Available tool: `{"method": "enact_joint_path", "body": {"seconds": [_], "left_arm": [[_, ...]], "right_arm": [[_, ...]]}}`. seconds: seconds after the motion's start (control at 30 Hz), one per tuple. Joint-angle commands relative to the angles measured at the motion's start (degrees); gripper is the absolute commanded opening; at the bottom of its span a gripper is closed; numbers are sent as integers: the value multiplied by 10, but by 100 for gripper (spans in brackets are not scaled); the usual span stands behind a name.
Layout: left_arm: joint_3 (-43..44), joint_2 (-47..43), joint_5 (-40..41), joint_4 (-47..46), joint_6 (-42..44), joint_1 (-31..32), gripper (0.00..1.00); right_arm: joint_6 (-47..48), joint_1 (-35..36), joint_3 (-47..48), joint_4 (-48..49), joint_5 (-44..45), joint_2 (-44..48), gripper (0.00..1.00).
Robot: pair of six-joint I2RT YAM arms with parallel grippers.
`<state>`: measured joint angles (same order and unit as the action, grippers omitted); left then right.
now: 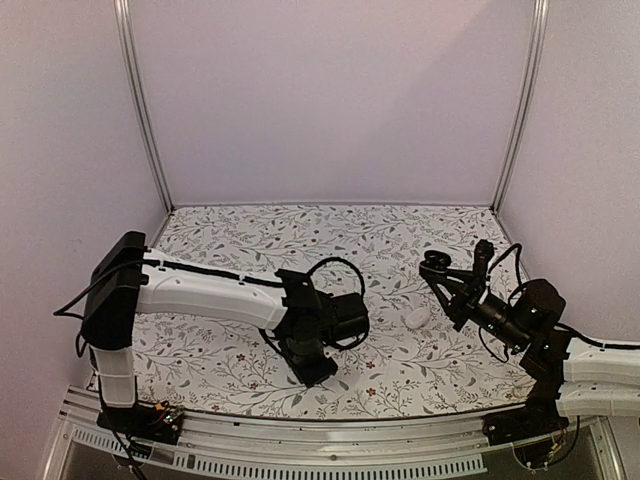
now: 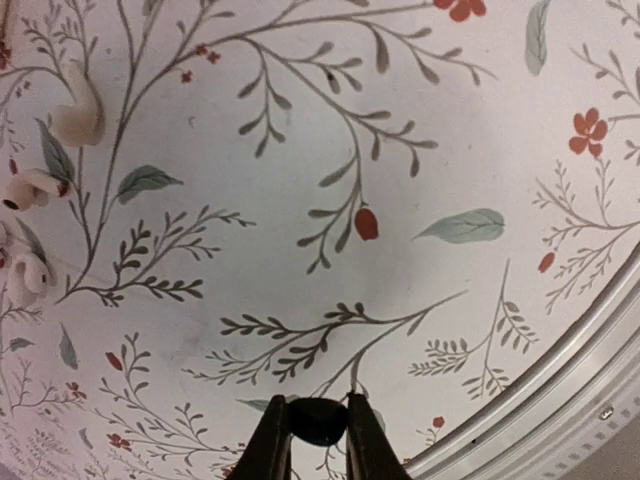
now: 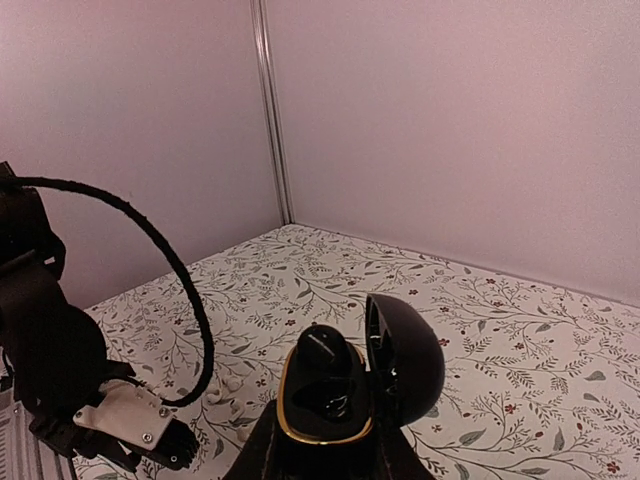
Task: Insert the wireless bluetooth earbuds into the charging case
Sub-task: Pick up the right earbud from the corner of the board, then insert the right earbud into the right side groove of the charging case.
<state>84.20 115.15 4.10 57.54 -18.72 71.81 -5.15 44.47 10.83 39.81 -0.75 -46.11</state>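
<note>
My left gripper (image 2: 318,404) is shut on a tiny black earbud (image 2: 318,423), pinched between both fingertips just above the floral mat. In the top view that gripper (image 1: 318,372) points down near the table's front edge. My right gripper (image 3: 330,445) is shut on the black charging case (image 3: 292,425), held up over the mat with its lid (image 3: 405,360) swung open to the right. One black earbud (image 3: 325,352) sits in the case's far slot; the near slot is dark and looks empty. From above, the case (image 1: 433,265) is right of centre.
Three white earbuds (image 2: 78,115) (image 2: 30,188) (image 2: 28,275) lie loose on the mat left of my left gripper. A white rounded case (image 1: 417,317) rests between the arms. The table's metal front rail (image 2: 590,350) runs close on the right.
</note>
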Motion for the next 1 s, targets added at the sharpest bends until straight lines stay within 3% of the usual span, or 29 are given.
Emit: {"method": "enact_joint_path", "body": {"seconds": [0.0,0.23,0.47,0.63,0.97], "left_arm": [[-35,-83,48,-99,-26,-34,13],[-87,-227,111,-240,-45,-61,10],[-184,-366,74,-489,-27,-60,9],[-208,-381,75,-618,17,-44,8],[-186,-337,31,-716,70,-23,9]], "right_arm": [[0,-5,6,3,3,-9,0],[6,-6,30,43,-54,-41,0],[27,-6,59,123,-157,-114,0],[29,-5,79,186,-201,-175,0],[68,0,104,215,-215,-207,0]]}}
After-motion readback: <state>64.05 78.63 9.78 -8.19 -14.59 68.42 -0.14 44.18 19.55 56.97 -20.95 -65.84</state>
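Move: The black earbud is already between my left fingers, just off the table. The open black charging case in my right hand is about 10 cm ahead of my left hand, 21 cm to its right and 20 cm higher. The white earbuds lie some 14 cm ahead of my left hand and 6 cm to its left. From my right hand, the held earbud is about 9 cm back, 22 cm left and 20 cm below; the white oval lies roughly 8 cm ahead, 1 cm right and 24 cm below. I sweep my left hand up about 31 cm towards the case, going forward early and drifting right late. My left wrist swings from pointing straight down to aiming rightward, nearly level, and its fingers keep their pinch on the earbud. My right hand keeps the case gripped, dips slightly, then carries it about 7 cm left and a little up, turning some 20 degrees counter-clockwise. ##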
